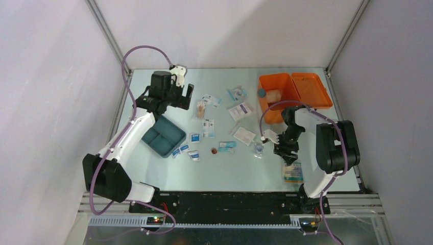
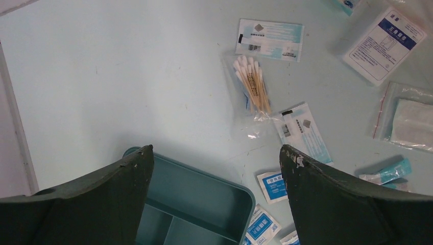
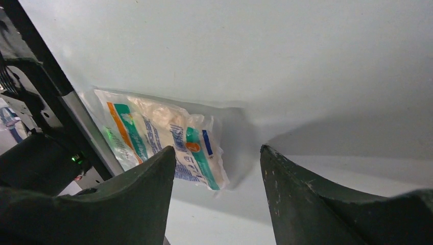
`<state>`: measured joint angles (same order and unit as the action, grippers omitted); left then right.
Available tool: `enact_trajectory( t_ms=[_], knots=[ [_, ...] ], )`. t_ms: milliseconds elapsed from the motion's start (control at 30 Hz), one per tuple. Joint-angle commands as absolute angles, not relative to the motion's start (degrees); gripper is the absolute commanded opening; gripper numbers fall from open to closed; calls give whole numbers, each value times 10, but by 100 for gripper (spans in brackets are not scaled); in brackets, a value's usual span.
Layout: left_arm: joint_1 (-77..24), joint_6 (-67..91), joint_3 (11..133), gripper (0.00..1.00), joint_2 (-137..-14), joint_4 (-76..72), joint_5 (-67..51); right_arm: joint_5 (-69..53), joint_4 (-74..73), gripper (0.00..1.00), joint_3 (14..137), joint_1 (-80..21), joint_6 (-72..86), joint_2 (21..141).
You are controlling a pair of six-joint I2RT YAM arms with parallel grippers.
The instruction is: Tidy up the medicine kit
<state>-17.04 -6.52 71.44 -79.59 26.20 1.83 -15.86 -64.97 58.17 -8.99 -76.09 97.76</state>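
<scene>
The medicine kit (image 1: pixel 275 102) is an orange box at the back right, its lid (image 1: pixel 312 89) swung open flat; a roll and a blue-capped item lie inside. My left gripper (image 1: pixel 187 97) (image 2: pixel 217 153) hangs open and empty above the teal divided tray (image 1: pixel 163 135) (image 2: pixel 204 196), near the cotton swabs (image 2: pixel 253 89). My right gripper (image 1: pixel 287 154) (image 3: pixel 218 153) is open with the end of a gauze packet (image 1: pixel 293 172) (image 3: pixel 163 135) with green and orange print between its fingers, low over the table.
Sachets and bags lie scattered mid-table: blue wipe sachets (image 2: pixel 273 185), a white labelled bag (image 2: pixel 383 43), a zip bag (image 1: pixel 244 135), a teal tube (image 1: pixel 226 145), a small red item (image 1: pixel 214 150). Black frame rail (image 3: pixel 35 76) runs beside the gauze packet.
</scene>
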Motion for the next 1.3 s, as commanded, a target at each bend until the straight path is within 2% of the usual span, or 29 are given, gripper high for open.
enact_trajectory(
  t_ms=[0,200,433,533,667,700,733,767,800,900,1067,1167,1267],
  knots=[
    [-173,-77,715,98,-781,248,25,-137,-617,65,575,-94,-757,994],
    [-173,-77,718,98,-786,249,26,-141,-625,56,566,-102,-757,993],
    [-173,-73,719,98,-795,248,24,-141,-626,52,525,-118,-762,979],
    [-173,-73,720,98,-798,247,24,-139,-611,47,518,-120,-751,979],
    [-174,-72,721,98,-801,246,24,-133,-601,29,521,-120,-739,970],
    [-174,-72,722,99,-801,247,24,-133,-606,19,527,-121,-730,967],
    [-173,-72,722,99,-801,247,23,-135,-610,14,532,-122,-725,958],
    [-174,-72,722,99,-802,247,23,-136,-620,3,546,-123,-712,952],
    [-174,-72,722,99,-802,246,23,-138,-625,0,565,-128,-705,938],
    [-173,-72,721,99,-804,247,24,-170,-676,0,632,-142,-661,905],
    [-173,-61,724,99,-814,247,17,-292,-717,0,808,-154,-580,852],
    [-173,-53,735,98,-825,247,8,-330,-667,0,879,-145,-473,859],
    [-173,-48,753,98,-837,248,6,-314,-574,0,950,-129,-334,884]
  ],
)
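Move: The striped clear packet, lying near the table's front edge, has its middle about 7 cm back from the right hand's open fingers, some 2 cm to the left and 2 cm below them. The orange box stands roughly 30 cm ahead of this hand and 2 cm left. A small clear bag lies 5 cm ahead and 18 cm left of the hand. From the left hand the packet is about 25 cm back, 60 cm right and 24 cm below. The striped packet gets pinched by its far edge: the right hand slides back about 3 cm low over the table while its half-open fingers close fully. Keeping that grip, the hand then speeds up some 20 cm, and forward and left as well, towards the orange box, its fingertips swinging outward by roughly 30 degrees. ##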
